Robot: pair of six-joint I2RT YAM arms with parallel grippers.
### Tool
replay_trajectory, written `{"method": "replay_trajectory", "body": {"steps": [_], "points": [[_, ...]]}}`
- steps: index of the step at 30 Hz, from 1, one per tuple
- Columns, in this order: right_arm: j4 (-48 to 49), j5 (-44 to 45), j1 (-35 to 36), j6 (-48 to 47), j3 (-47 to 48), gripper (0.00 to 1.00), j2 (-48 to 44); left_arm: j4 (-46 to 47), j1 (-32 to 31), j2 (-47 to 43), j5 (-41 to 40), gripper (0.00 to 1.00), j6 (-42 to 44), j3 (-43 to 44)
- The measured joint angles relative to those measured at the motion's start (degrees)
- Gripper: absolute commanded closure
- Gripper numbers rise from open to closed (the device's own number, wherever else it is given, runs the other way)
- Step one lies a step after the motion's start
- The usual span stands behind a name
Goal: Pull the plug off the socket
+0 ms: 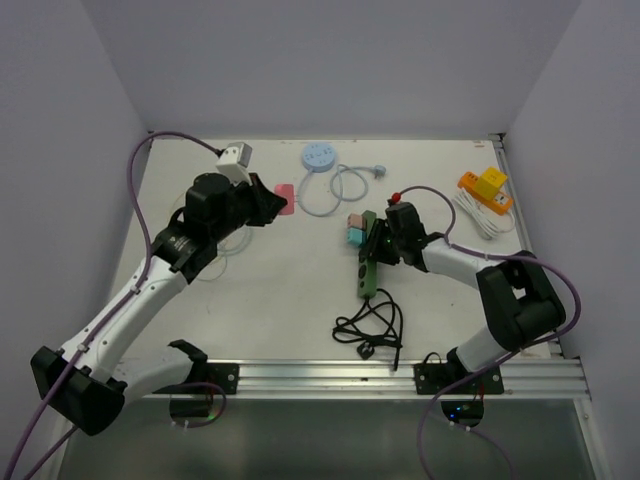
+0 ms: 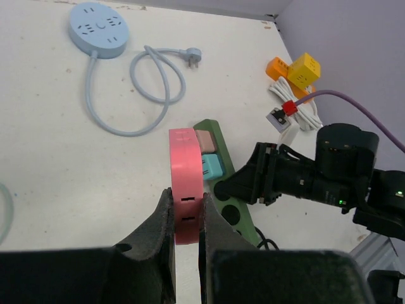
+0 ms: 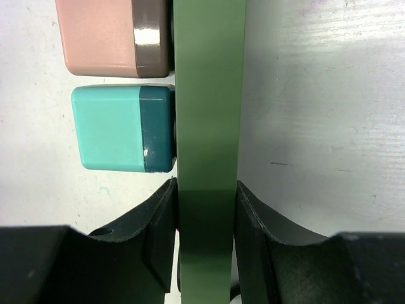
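Observation:
My left gripper [image 1: 277, 201] [image 2: 186, 206] is shut on a pink plug [image 1: 284, 192] [image 2: 185, 180], gripped by its flat sides and held apart from the socket, to its upper left in the top view. The socket is a green power strip [image 1: 366, 265] [image 2: 244, 218] [image 3: 209, 95] lying on the table. My right gripper [image 1: 376, 250] [image 3: 207, 202] is shut on the strip, one finger on each long side. A teal plug [image 1: 352, 238] [image 3: 120, 128] and a pale pink plug [image 1: 354, 221] [image 3: 111, 38] sit in the strip just beyond the right fingers.
A round blue socket [image 1: 319, 155] with a looped cable lies at the back. Orange and yellow adaptors [image 1: 485, 187] and a white cord sit at the right. The strip's black cable [image 1: 370, 325] coils near the front rail.

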Motion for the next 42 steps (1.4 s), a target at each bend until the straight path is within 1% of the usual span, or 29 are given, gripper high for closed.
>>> {"method": "replay_trajectory", "body": {"steps": [4, 10, 16, 19, 22, 24, 25, 26, 28, 29, 31, 32, 34, 35, 37, 40, 42], "points": [[-2.82, -0.17, 0.26, -2.29, 1.09, 1.0, -0.42, -1.07, 3.91, 0.57, 0.15, 1.0, 1.99, -0.33], [-6.05, -3.34, 0.28, -5.18, 3.48, 1.0, -0.98, 1.79, 14.69, 3.65, 2.97, 1.0, 2.25, -6.12], [-6.03, -8.11, 0.39, -6.67, 4.79, 1.0, -1.18, 7.56, 25.44, 13.14, 6.75, 1.0, 0.15, -11.41], [-6.08, -9.4, 0.44, -7.26, 5.01, 1.0, -1.62, 10.97, 28.57, 18.69, 8.76, 1.0, -1.33, -12.0], [-6.8, -9.94, 0.46, -8.13, 5.53, 1.0, -2.25, 14.51, 30.23, 23.26, 11.28, 1.0, -2.82, -12.0], [-7.17, -9.99, 0.48, -8.63, 5.88, 1.0, -2.58, 16.96, 30.93, 25.99, 13.14, 0.92, -3.91, -12.07], [-7.28, -10.08, 0.48, -8.83, 5.99, 1.0, -2.69, 17.94, 31.15, 27.02, 13.75, 0.86, -4.31, -12.2], [-7.34, -10.14, 0.48, -8.98, 6.03, 1.0, -2.78, 18.78, 31.39, 27.93, 14.25, 0.73, -4.61, -12.37], [-7.32, -10.38, 0.48, -9.09, 6.12, 1.0, -2.8, 19.67, 31.65, 29.14, 14.91, 0.62, -5.07, -12.68], [-7.34, -10.51, 0.5, -9.18, 6.12, 1.0, -2.8, 19.87, 31.8, 29.35, 15.17, 0.5, -5.42, -12.96], [-7.34, -10.8, 0.57, -9.27, 6.12, 1.0, -2.8, 19.78, 32.22, 29.35, 15.28, 0.4, -5.7, -13.44], [-7.37, -11.04, 0.63, -9.4, 6.12, 1.0, -2.8, 19.8, 32.44, 29.33, 15.15, 0.32, -5.73, -13.55], [-7.48, -11.28, 0.66, -9.68, 6.16, 1.0, -2.8, 19.34, 32.83, 28.72, 14.6, 0.24, -5.4, -13.81], [-7.69, -11.39, 0.72, -9.86, 6.25, 1.0, -2.8, 18.75, 32.96, 28.04, 14.21, 0.19, -5.31, -13.94], [-7.91, -11.41, 1.03, -10.16, 6.49, 1.0, -2.8, 17.09, 33.11, 25.9, 13.51, 0.14, -4.79, -14.03], [-8.79, -11.41, 1.9, -10.51, 7.48, 1.0, -2.8, 14.36, 33.16, 21.79, 12.81, 0.02, -3.37, -13.97], [-9.18, -11.41, 2.71, -10.69, 8.15, 1.0, -2.8, 12.61, 33.16, 19.23, 12.63, 0.0, -2.67, -13.94]]}}
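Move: The left hand holds the pink plug high over the table. Its drop spot, bare tabletop, lies about 9 cm ahead, 10 cm left and 26 cm below; the white plug is some 9 cm left of that spot and 3 cm farther out, the yellow-brown plug 15 cm left of it and level with it. From the right hand, gripping the green socket strip, the teal plug sits about 3 cm ahead and 4 cm left, the tan plug 7 cm ahead and 4 cm left, both at hand height. Down, left and forward in one sweep, the left hand carries the pink plug away from the strip to bare table beside the loose plugs, sinking some 22 cm while it tips down and turns counter-clockwise. Low over the table its fingers open wide and let go, then it starts back up. The right hand keeps its grip on the green strip, raising it about 5 cm, drawing it left and slightly back and turning it nearly 20 degrees counter-clockwise. ##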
